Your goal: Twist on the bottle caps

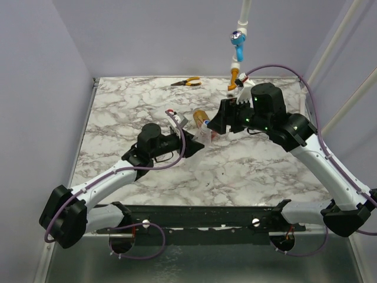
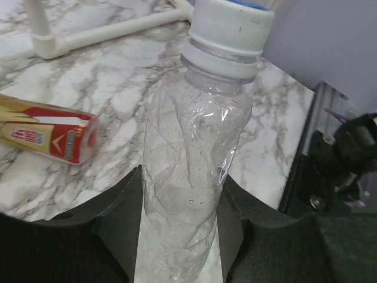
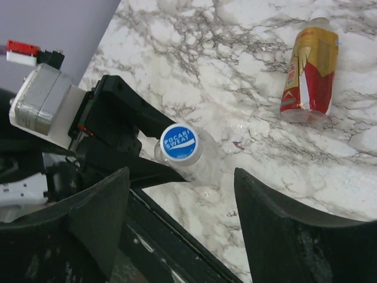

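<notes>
My left gripper (image 2: 179,203) is shut on the lower body of a clear empty bottle (image 2: 194,147), holding it upright above the marble table. A white bottle cap with a blue printed top (image 3: 179,143) sits on its neck (image 2: 227,35). Just above and beside that cap, my right gripper (image 3: 181,177) is open, its fingers apart and touching nothing. The bottle with the red label and amber contents (image 3: 310,68) lies on its side on the table (image 2: 53,132), behind the held bottle (image 1: 201,116). In the top view both grippers meet near the table's middle (image 1: 207,137).
Orange-handled pliers (image 1: 187,82) lie at the table's far edge. A light-blue valve handle with an orange fitting (image 1: 237,44) hangs from a white pipe at the back right. A white pipe frame (image 2: 106,32) lies on the table behind the bottles.
</notes>
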Robot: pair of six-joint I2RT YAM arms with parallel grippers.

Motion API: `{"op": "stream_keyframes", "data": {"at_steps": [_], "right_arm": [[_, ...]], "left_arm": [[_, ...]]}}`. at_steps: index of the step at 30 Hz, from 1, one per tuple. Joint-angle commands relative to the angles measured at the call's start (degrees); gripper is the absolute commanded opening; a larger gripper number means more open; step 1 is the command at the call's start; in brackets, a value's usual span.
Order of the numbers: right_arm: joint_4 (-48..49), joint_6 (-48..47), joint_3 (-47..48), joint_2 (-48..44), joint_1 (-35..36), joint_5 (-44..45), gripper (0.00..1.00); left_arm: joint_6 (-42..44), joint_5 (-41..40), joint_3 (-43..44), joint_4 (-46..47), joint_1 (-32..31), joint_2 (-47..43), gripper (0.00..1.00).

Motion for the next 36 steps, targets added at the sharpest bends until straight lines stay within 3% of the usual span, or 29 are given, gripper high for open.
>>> {"op": "stream_keyframes", "data": {"at_steps": [1,8,17,21,26,36], "right_arm": [[0.21,-6.29,-0.83,-0.28,-1.12,-11.87,0.71],[-0.60,-7.46,-0.41,0.13,-1.14,-16.98,0.63],[-1.70,-8.50,-1.93,0.05,-1.13,-17.83,0.61],[-1.79,-8.40,-2.31,0.07,-1.13,-18.07,0.52],[-1.49,-8.23,-3.22,-0.28,-1.14,-19.18,0.50],[-2.09,-6.57,-3.14,0.41,-1.14,-16.26,0.34]], "left_arm": [[-1.86,16.09,0.18,-0.72,0.67,-1.07,0.00],[-2.79,19.86,0.76,-0.75,0.85,-1.81,0.00],[-2.88,20.62,0.65,-0.74,0.98,-2.63,0.00],[-2.90,20.67,0.70,-0.60,1.09,-2.58,0.00],[-3.32,20.96,0.50,-0.14,1.48,-2.43,0.00],[-3.52,19.92,0.24,0.33,1.53,-1.70,0.00]]}}
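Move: Just beyond the right fingertips sits the white-and-blue bottle cap, already on the clear bottle: about 3 cm ahead of the right hand, 4 cm to its left and 4 cm lower. The bottle's gripped body is some 13 cm below that hand, 1 cm ahead and 6 cm left; the red-and-gold bottle lies about 18 cm straight ahead and 25 cm down. From the left hand the cap is roughly 9 cm up, 2 cm forward and 2 cm right. Drawing the clear bottle back some 5 cm and turning clockwise about 15 degrees, the left hand then holds still with its grip unchanged. The right hand follows back about 4 cm, shifting a little left and turning counter-clockwise nearly 20 degrees, then sinks about 2 cm as its wide-open fingers narrow around the cap, fingertips coming onto its sides. ##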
